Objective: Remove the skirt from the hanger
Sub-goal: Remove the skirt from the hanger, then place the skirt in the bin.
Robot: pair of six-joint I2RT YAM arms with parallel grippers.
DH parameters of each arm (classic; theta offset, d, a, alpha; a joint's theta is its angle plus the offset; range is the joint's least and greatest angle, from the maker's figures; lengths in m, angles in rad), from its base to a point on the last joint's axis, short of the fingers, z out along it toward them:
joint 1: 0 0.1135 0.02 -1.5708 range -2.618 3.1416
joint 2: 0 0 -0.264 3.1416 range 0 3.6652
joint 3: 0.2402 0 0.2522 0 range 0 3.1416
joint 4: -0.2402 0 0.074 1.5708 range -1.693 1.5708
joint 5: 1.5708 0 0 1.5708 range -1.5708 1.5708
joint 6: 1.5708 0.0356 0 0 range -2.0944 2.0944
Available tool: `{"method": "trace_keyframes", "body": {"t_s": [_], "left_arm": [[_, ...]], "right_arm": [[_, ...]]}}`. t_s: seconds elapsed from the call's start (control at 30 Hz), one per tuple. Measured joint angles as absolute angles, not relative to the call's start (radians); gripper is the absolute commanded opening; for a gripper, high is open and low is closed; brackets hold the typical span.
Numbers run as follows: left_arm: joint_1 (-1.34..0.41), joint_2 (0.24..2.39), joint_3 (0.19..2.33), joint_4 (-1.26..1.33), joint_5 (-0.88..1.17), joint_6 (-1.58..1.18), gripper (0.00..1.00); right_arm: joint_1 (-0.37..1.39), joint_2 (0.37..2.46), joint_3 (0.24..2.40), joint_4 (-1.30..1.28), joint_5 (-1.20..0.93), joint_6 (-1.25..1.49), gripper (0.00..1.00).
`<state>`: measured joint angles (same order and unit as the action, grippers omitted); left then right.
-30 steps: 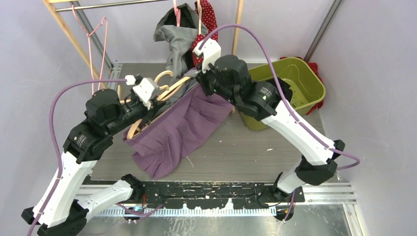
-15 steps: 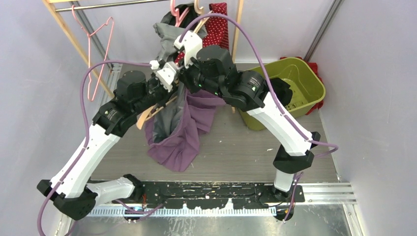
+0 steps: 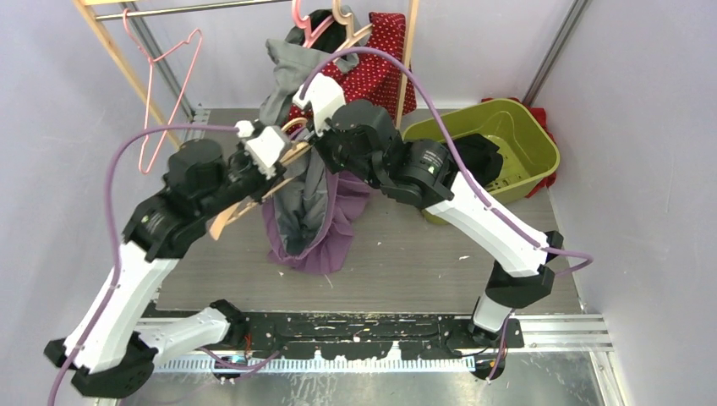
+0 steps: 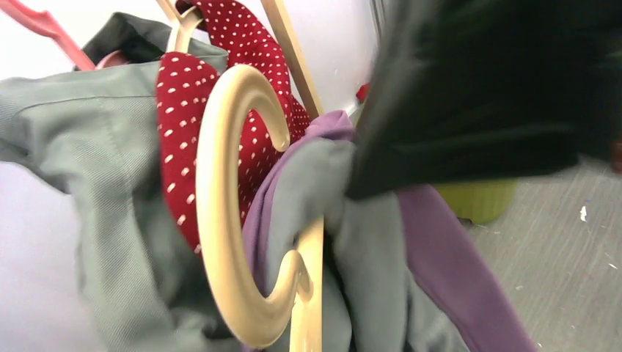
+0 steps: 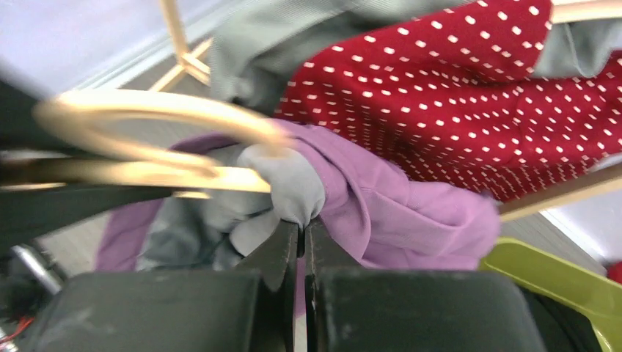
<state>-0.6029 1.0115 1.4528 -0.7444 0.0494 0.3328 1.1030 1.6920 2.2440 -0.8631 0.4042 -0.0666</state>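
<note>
The purple skirt with its grey lining hangs bunched below both grippers, its hem near the table. My left gripper is shut on the wooden hanger, whose curved hook fills the left wrist view beside the skirt; its own fingers are hidden there. My right gripper is shut on a pinch of the skirt's grey-lined waistband, right at the end of the hanger. In the top view the right gripper sits close against the left one.
A clothes rack at the back carries a grey garment, a red polka-dot garment and a bare pink hanger. A green bin stands at the right, with something red behind it. Wooden rack posts rise behind the arms.
Both arms shifted a little at about the same height. The skirt, earlier spread along the hanger, has gathered toward one end and hangs in a narrow bunch. Both grips are unchanged.
</note>
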Motion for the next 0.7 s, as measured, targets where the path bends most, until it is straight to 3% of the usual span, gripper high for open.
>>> {"method": "trace_keyframes", "body": {"t_s": [0.33, 0.7], "left_arm": [[-0.601, 0.789, 1.516, -0.978, 0.068, 0.322, 0.0], [-0.602, 0.752, 1.504, -1.053, 0.046, 0.321, 0.0]], "right_arm": [[0.871, 1.66, 2.13, -0.802, 0.532, -0.122, 0.01], [0.848, 1.607, 2.273, -0.576, 0.77, -0.437, 0.01]]}}
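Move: The left fingers hold the wooden hanger, and the right fingers pinch the purple skirt's waist, which lies about 9 cm to the left hand's right, 3 cm ahead and 4 cm above. From the right hand, the green basket is roughly 38 cm right, 20 cm ahead and 40 cm below. The red dotted skirt hangs some 12 cm ahead and 7 cm right, the grey skirt about 15 cm ahead and 6 cm left, both near hand height. Keeping its pinch on the waist, the right hand draws the purple skirt off the hanger's end, first forward and right by about 10 cm each, then up and farther right, swinging some 30 degrees clockwise and tipping its fingers upward. The left hand keeps hold of the hanger and quickly pulls back and left, away from the skirt, about 11 cm. ##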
